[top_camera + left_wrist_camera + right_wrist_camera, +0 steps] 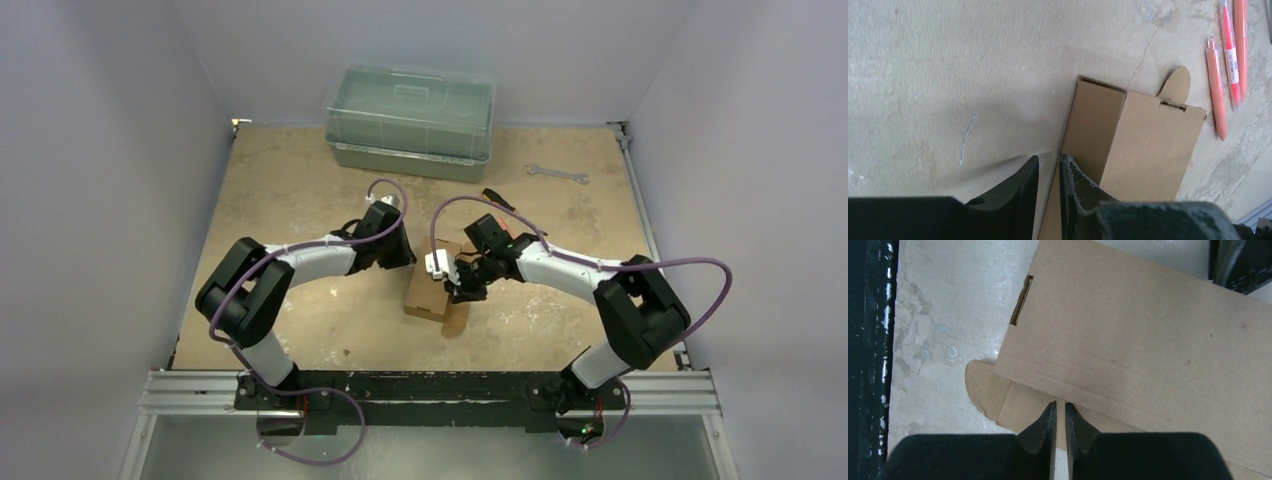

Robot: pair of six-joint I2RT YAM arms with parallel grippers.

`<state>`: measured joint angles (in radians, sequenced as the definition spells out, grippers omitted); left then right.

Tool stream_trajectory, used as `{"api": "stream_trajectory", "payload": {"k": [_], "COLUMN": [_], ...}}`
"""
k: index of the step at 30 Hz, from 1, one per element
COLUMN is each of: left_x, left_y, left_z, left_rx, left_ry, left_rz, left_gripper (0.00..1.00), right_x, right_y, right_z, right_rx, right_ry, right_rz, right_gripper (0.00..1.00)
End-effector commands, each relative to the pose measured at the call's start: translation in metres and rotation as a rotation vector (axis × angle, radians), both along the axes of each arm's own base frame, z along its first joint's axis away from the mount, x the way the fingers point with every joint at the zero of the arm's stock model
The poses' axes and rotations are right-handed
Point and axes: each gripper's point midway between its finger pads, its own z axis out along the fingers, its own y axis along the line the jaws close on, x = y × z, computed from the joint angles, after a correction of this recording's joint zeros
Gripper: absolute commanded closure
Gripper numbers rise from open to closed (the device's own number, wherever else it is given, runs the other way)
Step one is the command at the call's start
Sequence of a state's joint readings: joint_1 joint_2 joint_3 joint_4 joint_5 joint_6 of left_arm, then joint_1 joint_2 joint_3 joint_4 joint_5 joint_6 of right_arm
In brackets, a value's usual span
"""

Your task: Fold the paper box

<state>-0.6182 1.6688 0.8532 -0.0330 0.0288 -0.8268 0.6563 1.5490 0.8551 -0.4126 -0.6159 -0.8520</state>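
The paper box (428,295) is a plain brown cardboard sleeve lying low at the table's centre, between both arms. In the left wrist view the box (1148,145) shows a darker side face and a rounded flap (1175,82) at its far end. My left gripper (1048,160) hovers at the box's left edge (405,258), one finger over cardboard and one over table, jaws a narrow gap apart. My right gripper (1060,405) points at the box's long edge (462,290) over a flap that sticks out, jaws slightly apart with nothing between them. A slot (1021,300) is cut near one corner.
A translucent green-grey lidded container (412,120) stands at the back. A wrench (556,174) lies at the back right. Orange pens (1218,85) lie on the table just beyond the box. The black base rail (870,360) runs along the near edge.
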Motion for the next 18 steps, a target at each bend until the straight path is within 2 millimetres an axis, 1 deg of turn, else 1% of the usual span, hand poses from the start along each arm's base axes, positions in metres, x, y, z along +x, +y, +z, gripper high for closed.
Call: {"api": "stream_trajectory", "payload": {"k": [1, 3, 4, 5, 6, 7, 8, 9, 10, 12, 13, 14, 15, 17, 18], "left_x": [0.022, 0.032, 0.034, 0.037, 0.037, 0.036, 0.033, 0.028, 0.022, 0.003, -0.005, -0.014, -0.023, -0.038, -0.043], "left_y": [0.007, 0.027, 0.039, 0.047, 0.053, 0.058, 0.06, 0.06, 0.058, 0.05, 0.046, 0.041, 0.036, 0.027, 0.025], "left_z": [0.017, 0.035, 0.052, 0.07, 0.088, 0.107, 0.122, 0.138, 0.151, 0.165, 0.169, 0.171, 0.171, 0.163, 0.156], "left_rx": [0.072, 0.178, 0.223, 0.249, 0.264, 0.266, 0.256, 0.232, 0.201, 0.113, 0.068, 0.019, -0.027, -0.101, -0.126], "left_ry": [-0.05, -0.108, -0.144, -0.189, -0.236, -0.285, -0.326, -0.369, -0.406, -0.459, -0.481, -0.5, -0.51, -0.504, -0.485], "left_rz": [-0.024, 0.012, 0.024, 0.035, 0.034, 0.028, 0.013, -0.01, -0.041, -0.118, -0.15, -0.183, -0.219, -0.273, -0.283], "left_gripper": [0.8, 0.79, 0.79, 0.78, 0.78, 0.76, 0.73, 0.65, 0.54, 0.3, 0.17, 0.08, 0.03, 0.01, 0.02], "right_x": [0.016, 0.022, 0.023, 0.02, 0.013, 0.005, -0.003, -0.013, -0.022, -0.038, -0.044, -0.048, -0.054, -0.062, -0.062], "right_y": [-0.003, -0.017, -0.023, -0.028, -0.032, -0.033, -0.032, -0.032, -0.031, -0.029, -0.029, -0.029, -0.03, -0.036, -0.04], "right_z": [0.025, 0.039, 0.048, 0.057, 0.062, 0.068, 0.073, 0.077, 0.08, 0.082, 0.081, 0.08, 0.074, 0.058, 0.046], "right_rx": [-0.012, -0.001, 0.027, 0.064, 0.098, 0.137, 0.18, 0.223, 0.26, 0.321, 0.341, 0.346, 0.324, 0.245, 0.2], "right_ry": [-0.066, -0.081, -0.086, -0.098, -0.11, -0.142, -0.179, -0.202, -0.221, -0.229, -0.228, -0.231, -0.227, -0.275, -0.314], "right_rz": [-0.02, -0.045, -0.055, -0.049, -0.018, 0.032, 0.086, 0.137, 0.181, 0.247, 0.275, 0.294, 0.311, 0.351, 0.352], "right_gripper": [0.85, 0.83, 0.79, 0.74, 0.68, 0.59, 0.5, 0.4, 0.29, 0.1, 0.02, 0.01, 0.01, 0.01, 0.01]}}
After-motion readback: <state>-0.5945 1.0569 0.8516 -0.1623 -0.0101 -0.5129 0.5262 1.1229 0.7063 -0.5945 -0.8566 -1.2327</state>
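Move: The closed paper box stands between the two hands: from the left hand, whose nearly shut fingers are at its left wall, its middle is about 5 cm to the right, 4 cm back and 1 cm lower. From the right hand that middle lies roughly 5 cm ahead, 4 cm left and 2 cm lower; the long side flap is some 2 cm ahead, 1 cm right and 3 cm below, and the pens are about 12 cm ahead, 9 cm right. The left hand comes free of the box's left wall, easing forward about 2 cm and to the left, then climbs fast to some 20 cm up, drawing back a little as its fingers spread wide and the wrist tips up about 30 degrees. The right hand lifts off the box's flap side, first going up, right and slightly forward, then back towards the base past where it began, ending about 7 cm higher with fingers wide open and the hand tipped up and turned somewhat counter-clockwise. ##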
